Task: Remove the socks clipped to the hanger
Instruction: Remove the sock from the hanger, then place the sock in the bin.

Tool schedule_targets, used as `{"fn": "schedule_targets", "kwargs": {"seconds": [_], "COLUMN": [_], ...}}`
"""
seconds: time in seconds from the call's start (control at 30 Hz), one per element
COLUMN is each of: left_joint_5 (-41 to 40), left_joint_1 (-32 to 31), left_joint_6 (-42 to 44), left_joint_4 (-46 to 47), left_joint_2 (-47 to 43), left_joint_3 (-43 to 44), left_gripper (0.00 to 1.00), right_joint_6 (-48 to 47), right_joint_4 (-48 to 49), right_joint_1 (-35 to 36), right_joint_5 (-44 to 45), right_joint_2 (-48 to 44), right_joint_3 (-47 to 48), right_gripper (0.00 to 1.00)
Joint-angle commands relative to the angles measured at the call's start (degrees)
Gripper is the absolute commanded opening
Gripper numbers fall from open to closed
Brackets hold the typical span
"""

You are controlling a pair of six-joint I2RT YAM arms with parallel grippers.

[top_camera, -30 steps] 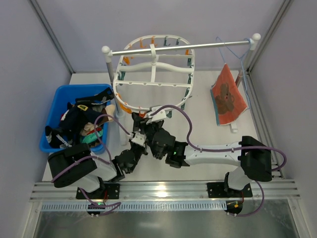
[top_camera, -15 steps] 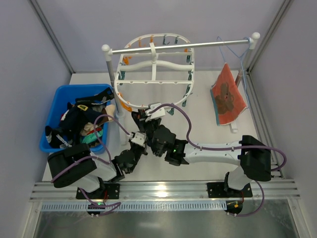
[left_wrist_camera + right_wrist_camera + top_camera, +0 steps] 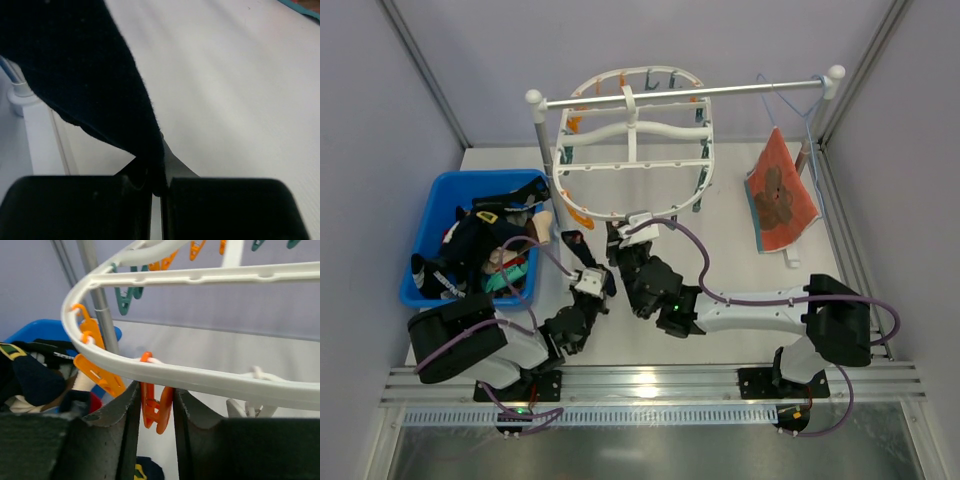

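Observation:
The white hanger (image 3: 631, 140) hangs from the rail, with orange and teal clips along its rim (image 3: 210, 380). My right gripper (image 3: 623, 238) reaches up to the near rim. In the right wrist view its gripper (image 3: 156, 390) is shut on an orange clip (image 3: 150, 405), and no sock hangs from that clip. My left gripper (image 3: 582, 268) sits just left of it, lower, shut on a black sock (image 3: 572, 245). In the left wrist view the sock (image 3: 85, 75) drapes up and left from the shut gripper (image 3: 160, 185), free of the hanger.
A blue bin (image 3: 440, 205) at the left holds several dark socks (image 3: 480, 245). It also shows in the right wrist view (image 3: 35, 330). The metal rail stand (image 3: 680, 95) carries the hanger. At the right a blue wire hanger (image 3: 790, 110) holds an orange-red flower cloth (image 3: 780, 195).
My right gripper has closed on the orange clip at the hanger's near rim. My left gripper has drawn the black sock a little to the left, away from the clip.

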Motion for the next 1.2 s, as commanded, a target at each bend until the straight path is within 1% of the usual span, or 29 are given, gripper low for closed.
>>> {"fn": "schedule_targets", "kwargs": {"seconds": [0.0,0.07,0.13,0.17,0.23,0.27,0.3,0.33,0.37,0.4,0.43,0.47,0.5,0.53,0.6,0.63,0.67,0.7,0.73,0.77,0.8,0.83,0.87,0.93,0.97,1.0,1.1,1.13,1.17], "left_joint_5": [-5.3,-7.0,-7.9,-8.4,-8.4,-8.2,-7.9,-7.8,-7.7,-7.9,-7.8,-7.6,-6.6,-6.1,-5.6,-4.5,-3.0,-1.1,3.8,5.9,9.7,11.0,12.2,13.5,15.0,15.4,17.6,17.8,17.7], "left_joint_1": [-0.3,-0.3,-0.3,-0.2,-0.2,-0.2,-0.1,0.0,0.2,0.3,0.6,1.5,2.2,2.8,5.4,6.4,9.2,10.9,12.9,17.5,19.8,21.9,25.9,29.1,32.2,33.5,38.5,39.7,42.6], "left_joint_6": [0.5,0.4,-0.4,-1.9,-3.8,-4.9,-6.0,-6.4,-6.8,-6.9,-7.3,-7.5,-7.9,-8.5,-8.8,-9.6,-10.1,-10.7,-12.5,-13.4,-14.9,-14.9,-15.8,-16.7,-17.8,-18.4,-19.9,-20.2,-20.4], "left_joint_4": [14.6,12.9,9.3,2.4,-7.5,-12.0,-18.9,-21.0,-22.9,-28.3,-31.4,-35.4,-42.2,-45.7,-49.6,-52.7,-53.7,-54.9,-56.8,-57.9,-59.3,-59.3,-59.8,-60.1,-60.4,-61.5,-62.8,-63.2,-63.9], "left_joint_2": [-3.2,-5.2,-9.1,-11.3,-15.5,-20.4,-22.6,-25.4,-30.2,-33.2,-35.7,-40.6,-42.6,-44.2,-47.7,-48.3,-48.6,-47.6,-46.6,-45.4,-41.6,-39.9,-37.8,-32.8,-31.5,-30.5,-28.2,-27.7,-26.6], "left_joint_3": [-1.5,-1.8,-1.7,-1.2,1.1,2.0,2.4,2.2,2.1,2.1,3.3,4.0,5.2,6.3,9.5,10.4,12.3,13.4,14.8,17.8,19.7,21.2,22.6,27.0,28.7,31.4,35.2,38.2,39.9], "left_gripper": [0.00,0.00,0.00,0.00,0.00,0.00,0.00,0.00,0.00,0.00,0.00,0.00,0.00,0.00,0.00,0.00,0.00,0.00,0.00,0.00,0.00,0.00,0.00,0.00,0.00,0.00,0.00,0.00,0.00], "right_joint_6": [-1.0,-1.0,-0.8,-0.8,-0.7,-0.6,-0.3,0.0,0.3,0.5,0.6,0.7,1.1,2.1,4.0,6.4,8.5,10.7,12.4,15.2,15.9,16.5,16.7,16.7,16.6,16.7,17.2,17.5,18.1], "right_joint_4": [4.1,4.5,5.2,5.6,5.7,6.8,7.2,8.4,8.8,9.3,9.6,9.5,9.0,8.0,6.9,5.6,4.9,4.4,3.5,3.4,4.4,5.2,5.8,6.6,6.5,6.4,5.5,5.3,4.9], "right_joint_1": [-0.5,-0.5,-0.5,-0.5,-0.5,-0.5,-0.5,-0.5,-0.5,-0.5,-0.6,-0.7,-1.0,-1.2,-2.9,-3.9,-4.9,-6.2,-9.0,-10.5,-12.6,-13.5,-14.2,-15.4,-16.5,-17.2,-20.3,-21.3,-23.6], "right_joint_5": [3.1,3.2,3.3,3.4,3.1,3.0,2.8,2.7,2.8,2.8,2.8,2.7,2.4,1.8,0.6,-2.1,-3.6,-5.3,-7.4,-10.9,-12.2,-12.9,-13.6,-14.3,-14.6,-15.1,-17.6,-18.3,-19.3], "right_joint_2": [-3.2,-3.8,-4.4,-5.2,-6.0,-7.0,-7.8,-8.5,-10.1,-10.9,-11.5,-12.3,-13.6,-14.4,-16.4,-17.2,-18.0,-18.9,-20.7,-21.8,-23.5,-24.4,-25.3,-27.2,-28.7,-29.8,-34.1,-35.2,-37.4], "right_joint_3": [-2.3,-4.1,-5.6,-7.0,-8.8,-11.0,-12.2,-14.8,-16.2,-17.4,-19.7,-20.6,-21.4,-23.1,-25.0,-27.0,-28.1,-29.4,-31.8,-33.2,-36.0,-37.4,-38.7,-41.7,-42.6,-43.4,-46.6,-48.2,-48.8], "right_gripper": [0.33,0.66,0.75,0.80,0.81,0.88,0.89,0.90,0.91,0.93,0.93,0.94,0.95,0.95,0.96,0.96,0.96,0.96,0.96,0.96,0.96,0.96,0.96,0.97,0.97,0.97,0.97,0.97,0.97]}}
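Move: The left gripper is pinching the freed sock. The middle of the blue bin lies about 35 cm to its left and 12 cm ahead, some 5 cm lower; the foot of the left hanger post stands about 13 cm to its left and 19 cm ahead, 9 cm below. The right fingers are around the orange clip on the near rim, with another orange clip about 8 cm to their left and 4 cm ahead, level. Keep the left gripper shut on the sock and swing it up and left, then also forward, towards the blue bin's right side, about 16 cm up and 13 cm left, turning some 25 degrees counter-clockwise with its left side dipping. Meanwhile open the right fingers wide to let go of the orange clip, and pull that arm about 20 cm right and 13 cm down, away from the ring. ##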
